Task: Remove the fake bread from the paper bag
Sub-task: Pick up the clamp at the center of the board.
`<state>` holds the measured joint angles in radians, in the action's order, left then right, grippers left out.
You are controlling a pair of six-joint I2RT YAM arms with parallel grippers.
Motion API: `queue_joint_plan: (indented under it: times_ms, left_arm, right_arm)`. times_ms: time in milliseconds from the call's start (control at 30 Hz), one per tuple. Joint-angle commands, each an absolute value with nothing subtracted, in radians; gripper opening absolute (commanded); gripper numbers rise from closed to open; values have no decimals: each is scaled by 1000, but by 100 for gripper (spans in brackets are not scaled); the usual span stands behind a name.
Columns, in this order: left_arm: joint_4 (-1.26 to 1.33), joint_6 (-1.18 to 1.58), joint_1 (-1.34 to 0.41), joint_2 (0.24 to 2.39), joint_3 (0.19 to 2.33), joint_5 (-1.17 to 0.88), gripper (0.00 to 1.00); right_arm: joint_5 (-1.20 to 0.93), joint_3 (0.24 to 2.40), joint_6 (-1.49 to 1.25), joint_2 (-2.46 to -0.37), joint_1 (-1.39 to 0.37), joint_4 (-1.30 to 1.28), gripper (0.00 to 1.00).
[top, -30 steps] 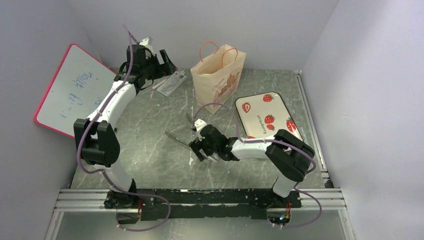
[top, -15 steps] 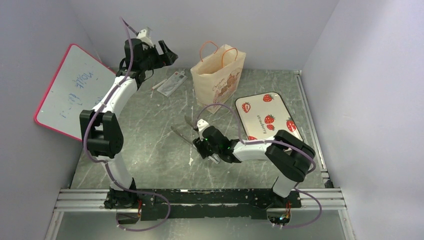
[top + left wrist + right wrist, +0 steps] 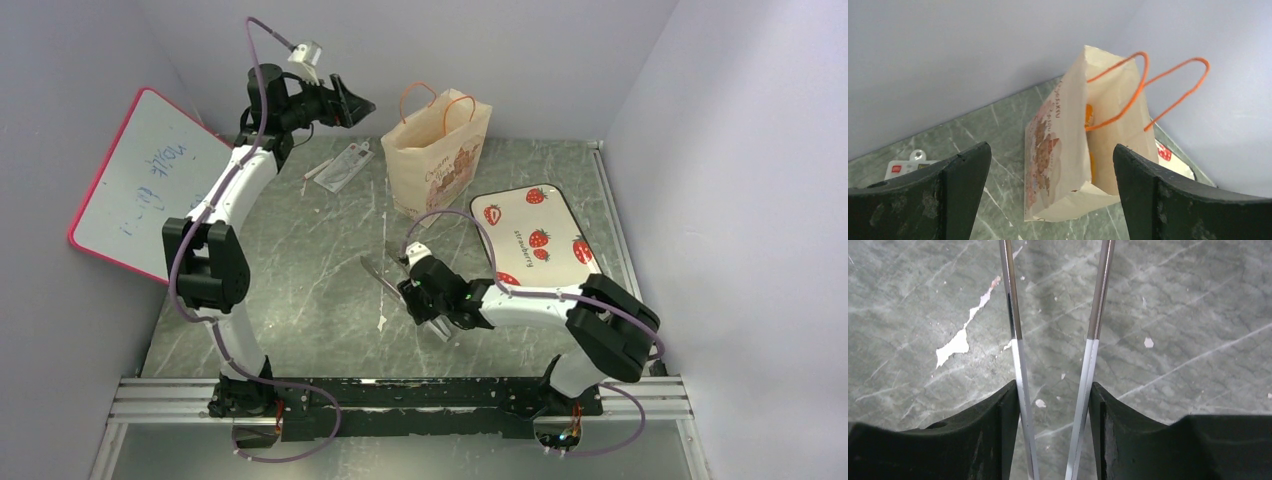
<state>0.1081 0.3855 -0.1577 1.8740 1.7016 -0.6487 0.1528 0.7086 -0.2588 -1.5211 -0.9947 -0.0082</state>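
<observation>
The paper bag [image 3: 437, 160] stands upright at the back middle, its orange cord handles up. In the left wrist view the paper bag [image 3: 1068, 165] shows its open mouth, with a bit of orange fake bread [image 3: 1089, 116] inside. My left gripper [image 3: 355, 105] hangs high to the left of the bag, facing it, open and empty [image 3: 1050, 146]. My right gripper [image 3: 412, 290] is low over the table's middle, shut on a pair of metal tongs [image 3: 378, 275]. Both tong arms [image 3: 1013, 315] run out between the fingers and stay spread apart.
A white strawberry-printed tray [image 3: 535, 235] lies right of the bag. A small white tag card [image 3: 345, 165] lies left of the bag. A pink-framed whiteboard [image 3: 140, 180] leans on the left wall. Walls enclose the back and both sides.
My right gripper has closed onto the tongs and shifted slightly right with them. The left gripper has risen and swung right toward the bag, staying open.
</observation>
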Motion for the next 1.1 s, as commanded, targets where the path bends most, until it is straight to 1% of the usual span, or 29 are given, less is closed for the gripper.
queue_joint_plan:
  times_ms: [0,167,533,733,1067]
  left_arm:
    - [93,244,-213,1896,1738,-751,97]
    - [-9,131,-272,1939,1802,-693,97]
    - [-21,66,-313,2028,1876,-561,97]
    - [-39,55,-324,2105,1968,-563,97]
    - [-96,14,-362,2165,2034,-596,97]
  right_arm:
    - [181,730,-306,-1487,-1006,-79,52]
    - [184,738,-336,-1473,-1011,-118,51]
    - [199,773,-378,-1438,-1027,-197,51]
    - [210,789,-391,-1436,-1037,-228,50]
    - [219,810,-394,-1434,-1039,-256,50]
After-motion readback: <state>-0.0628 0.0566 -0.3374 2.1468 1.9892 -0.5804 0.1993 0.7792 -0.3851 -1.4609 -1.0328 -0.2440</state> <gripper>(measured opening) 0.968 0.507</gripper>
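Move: The bag's left rim is some 10 cm to the right of the left hand, about 3 cm forward and 7 cm below. The left orange handle loops up around there, roughly 11 cm right and 3 cm forward, just under hand height. The white box lies on the table about 9 cm forward, 7 cm left and 33 cm down. From the right hand, already holding the clamp, that rim is about 32 cm straight ahead and 22 cm higher. Bring the wide-open left gripper rightward to the bag's left rim, about 9 cm in all and sinking 6 cm: swing right first, easing slightly back, then reach some 4 cm forward while still lowering, and finish right and down. Roll its left side up about 15 degrees. With the right hand keep the clamp squeezed between the fingers, draw back about 2 cm and rise slightly. ##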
